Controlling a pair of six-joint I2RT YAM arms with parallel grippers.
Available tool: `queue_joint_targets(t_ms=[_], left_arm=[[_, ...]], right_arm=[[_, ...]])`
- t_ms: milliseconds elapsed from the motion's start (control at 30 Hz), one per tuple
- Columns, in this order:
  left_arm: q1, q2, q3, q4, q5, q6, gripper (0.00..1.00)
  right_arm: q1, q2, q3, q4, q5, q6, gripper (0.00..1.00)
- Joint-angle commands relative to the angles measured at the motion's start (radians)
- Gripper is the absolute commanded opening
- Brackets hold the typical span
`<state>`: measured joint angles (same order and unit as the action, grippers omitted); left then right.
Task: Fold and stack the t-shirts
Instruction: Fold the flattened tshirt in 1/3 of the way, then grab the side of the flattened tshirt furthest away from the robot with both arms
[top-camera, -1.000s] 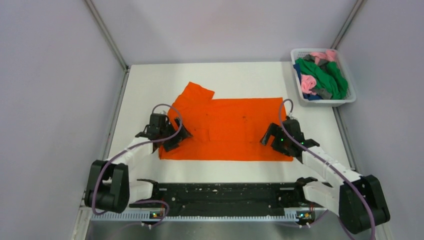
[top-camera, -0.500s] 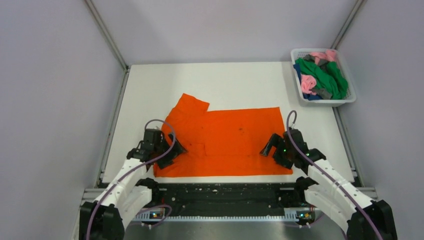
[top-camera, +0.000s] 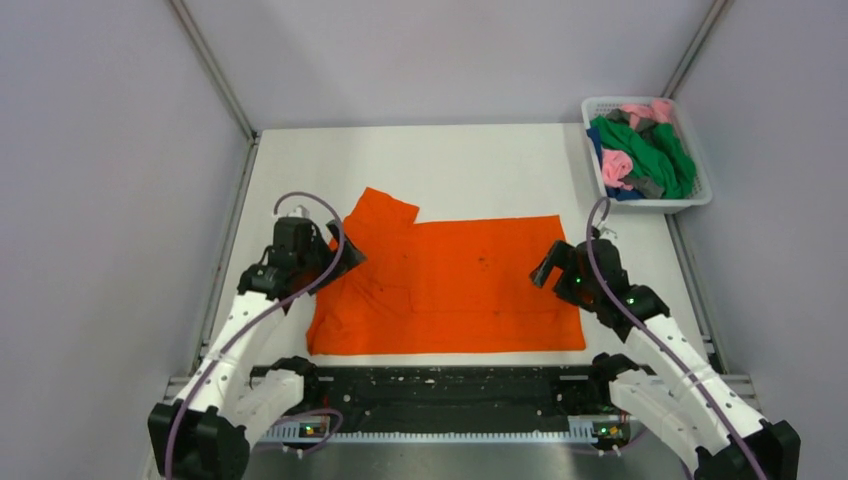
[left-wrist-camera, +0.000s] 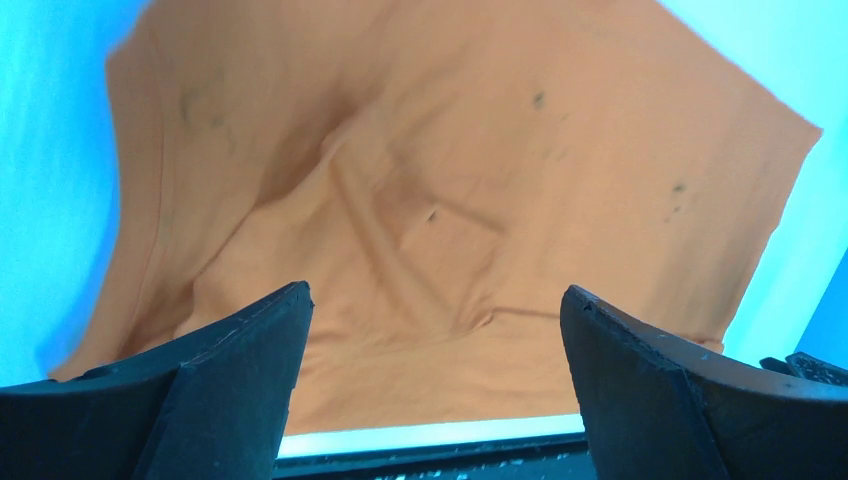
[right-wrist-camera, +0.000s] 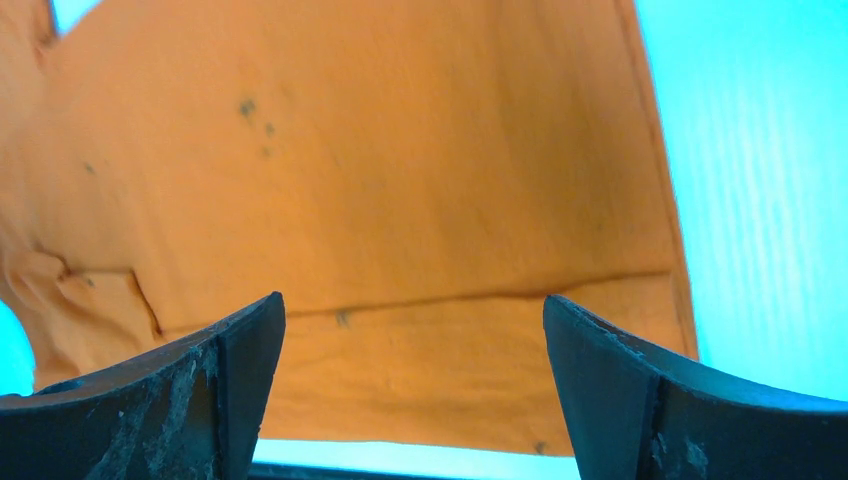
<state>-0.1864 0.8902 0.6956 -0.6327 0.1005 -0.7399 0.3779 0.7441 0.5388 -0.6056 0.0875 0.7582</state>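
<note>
An orange t-shirt (top-camera: 450, 285) lies spread flat on the white table (top-camera: 480, 165), its near part folded over and one sleeve sticking out at the back left. My left gripper (top-camera: 340, 258) hovers open over the shirt's left edge, nothing between its fingers; the left wrist view shows wrinkled orange cloth (left-wrist-camera: 430, 200) below the left gripper (left-wrist-camera: 435, 300). Above the shirt's right edge my right gripper (top-camera: 550, 270) is open and empty too; in its wrist view the fold line crosses the orange shirt (right-wrist-camera: 380, 200) below the right gripper (right-wrist-camera: 410, 305). More t-shirts, green (top-camera: 650, 155), pink and blue, fill a basket.
The white mesh basket (top-camera: 700, 195) stands at the table's back right corner. A black rail (top-camera: 440, 385) runs along the near edge between the arm bases. Grey walls close in the table on three sides.
Both grippers drew the shirt toward the near edge, then let go and lifted back up over its left and right edges. The shirt now lies nearer the front.
</note>
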Motion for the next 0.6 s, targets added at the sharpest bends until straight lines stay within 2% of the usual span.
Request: queue_joint_targets(t_ms=[0,200,400,500,567], left_arm=[[-0.002,0.155,0.159,0.098,-0.069,0.113,0.99],[-0.001,0.528,0.484,0.106,-0.163,0.230,0.99],[-0.001,0.977,0.925,-0.070,-0.264,0.329,0.99],[-0.001,1.180,1.196,-0.158,-0.279,0.362,0.99],[-0.001,1.297,1.341,-0.208,-0.271,0.381,0.94]], right_arm=[[0.011,0.011,0.070,0.064,0.134,-0.058,0.99],[0.010,0.017,0.081,0.105,0.182,-0.103,0.99],[0.011,0.050,0.065,0.111,0.257,-0.123,0.99],[0.011,0.068,0.053,0.127,0.263,-0.122,0.99],[0.010,0.078,0.044,0.144,0.243,-0.130,0.99]])
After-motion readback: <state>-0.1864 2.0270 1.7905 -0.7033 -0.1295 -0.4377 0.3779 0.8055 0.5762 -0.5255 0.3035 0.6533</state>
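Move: The t-shirt's far sleeve lies about 26 cm ahead of the left hand, some 8 cm to its right and 10 cm below. A creased patch of the shirt sits about 11 cm to that hand's right and 1 cm ahead, just as low. The shirt's far right corner is some 22 cm ahead of the right hand, 4 cm to its right and 8 cm below; the basket stands roughly 34 cm ahead and 28 cm to the right of that hand. Towards the t-shirt's far sleeve the left hand sweeps fast, straight forward some 26 cm, arching up about 3 cm and sinking back to its starting height, fingers wide open, its left side rolling up about 20 degrees. The right hand eases forward and to the right towards the shirt's far right corner, rising slightly and rolling its left side down, also open and touching nothing. ##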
